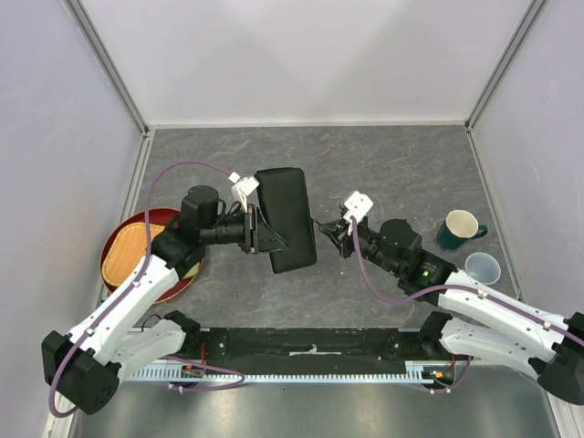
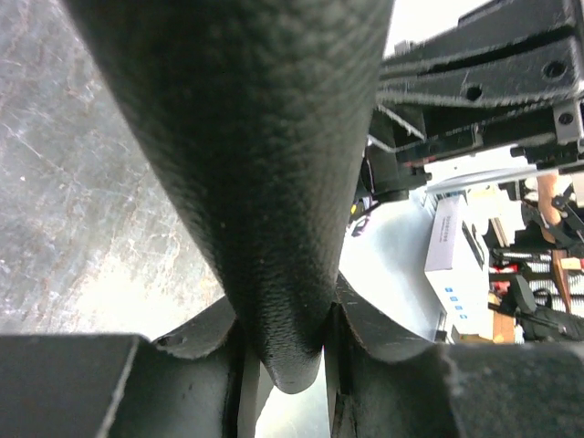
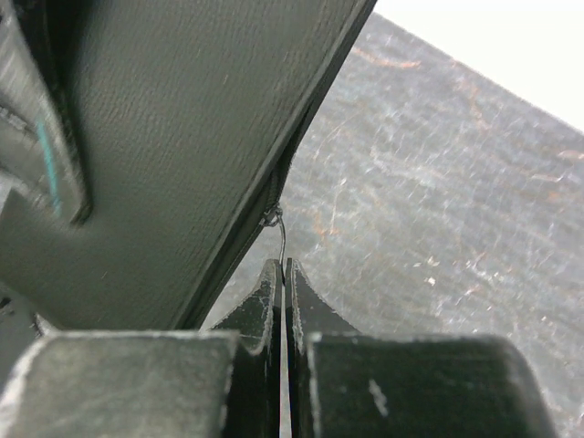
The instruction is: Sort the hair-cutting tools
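No hair-cutting tools show in any view. A flat black folding case (image 1: 287, 214) hangs tilted above the table's middle. My left gripper (image 1: 258, 230) is shut on the case's left edge. In the left wrist view the grained case (image 2: 255, 182) sits wedged between the two fingers, with the left gripper (image 2: 283, 319) clamped on its rounded edge. My right gripper (image 1: 327, 228) is shut on the zipper pull at the case's right edge. In the right wrist view the right gripper (image 3: 284, 266) is shut on a thin metal zipper pull (image 3: 282, 235) that sticks out from the middle of the case's side edge.
A red round tray (image 1: 117, 235) holding a woven yellow mat lies at the left wall, partly under the left arm. A dark green mug (image 1: 461, 228) and a clear plastic cup (image 1: 483, 268) stand at the right. White walls enclose the grey table (image 1: 392, 173).
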Tool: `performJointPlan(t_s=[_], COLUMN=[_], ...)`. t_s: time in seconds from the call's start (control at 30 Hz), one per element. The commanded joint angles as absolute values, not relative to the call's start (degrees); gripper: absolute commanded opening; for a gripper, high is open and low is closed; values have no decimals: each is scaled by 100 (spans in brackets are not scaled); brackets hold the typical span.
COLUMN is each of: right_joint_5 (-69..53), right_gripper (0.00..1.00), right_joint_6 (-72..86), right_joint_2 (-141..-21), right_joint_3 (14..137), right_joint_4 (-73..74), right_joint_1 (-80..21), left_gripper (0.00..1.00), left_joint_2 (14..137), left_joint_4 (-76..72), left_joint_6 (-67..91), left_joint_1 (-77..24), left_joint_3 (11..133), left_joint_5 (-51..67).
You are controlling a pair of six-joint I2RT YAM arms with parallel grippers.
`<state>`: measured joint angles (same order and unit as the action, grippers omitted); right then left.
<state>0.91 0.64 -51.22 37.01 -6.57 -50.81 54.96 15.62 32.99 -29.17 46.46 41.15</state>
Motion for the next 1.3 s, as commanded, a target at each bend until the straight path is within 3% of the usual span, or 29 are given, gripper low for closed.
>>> performJointPlan(t_s=[0.0,0.3,0.63,0.83,1.27], right_joint_5=[913,1214,449,369,36], right_gripper=[0,0,0,0,0], right_joint_6=[-544,-1177,-1994,-3283,-5422], right_joint_2=[-5360,-5739,-6266,-6530,-6521], right_joint_3=[4166,4596,5904,6626,6758], right_joint_4=[-1907,-2294,-1005,-63,-229], right_joint_1=[-5010,-4984,-4553,-4465,-4395], left_gripper=[2,2,2,2,2], left_joint_2=[5291,5151,4975,5097,5862], left_joint_4=[1934,2293,2584,2995,3357], left_joint_6=[2971,2760,2602,2312,1705], left_joint_1=[-2936,-2953,-2979,-3006,-3893], left_joint_3=[4553,4421,4307,4385,4720], left_joint_5=[4904,5071,5185,5063,4140])
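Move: The right fingers still grip the cord on the black case's zip slider, which sits some 1 cm ahead and 1 cm to their left. The case's far right corner lies about 11 cm ahead, 3 cm left and 8 cm above them, its middle level ahead and 7 cm left. From the left hand, which pinches the case, the slider is roughly 4 cm ahead and 8 cm right. Right pulls the zip cord about 7 cm forward and up, tilting round, while left draws the case back, down. ##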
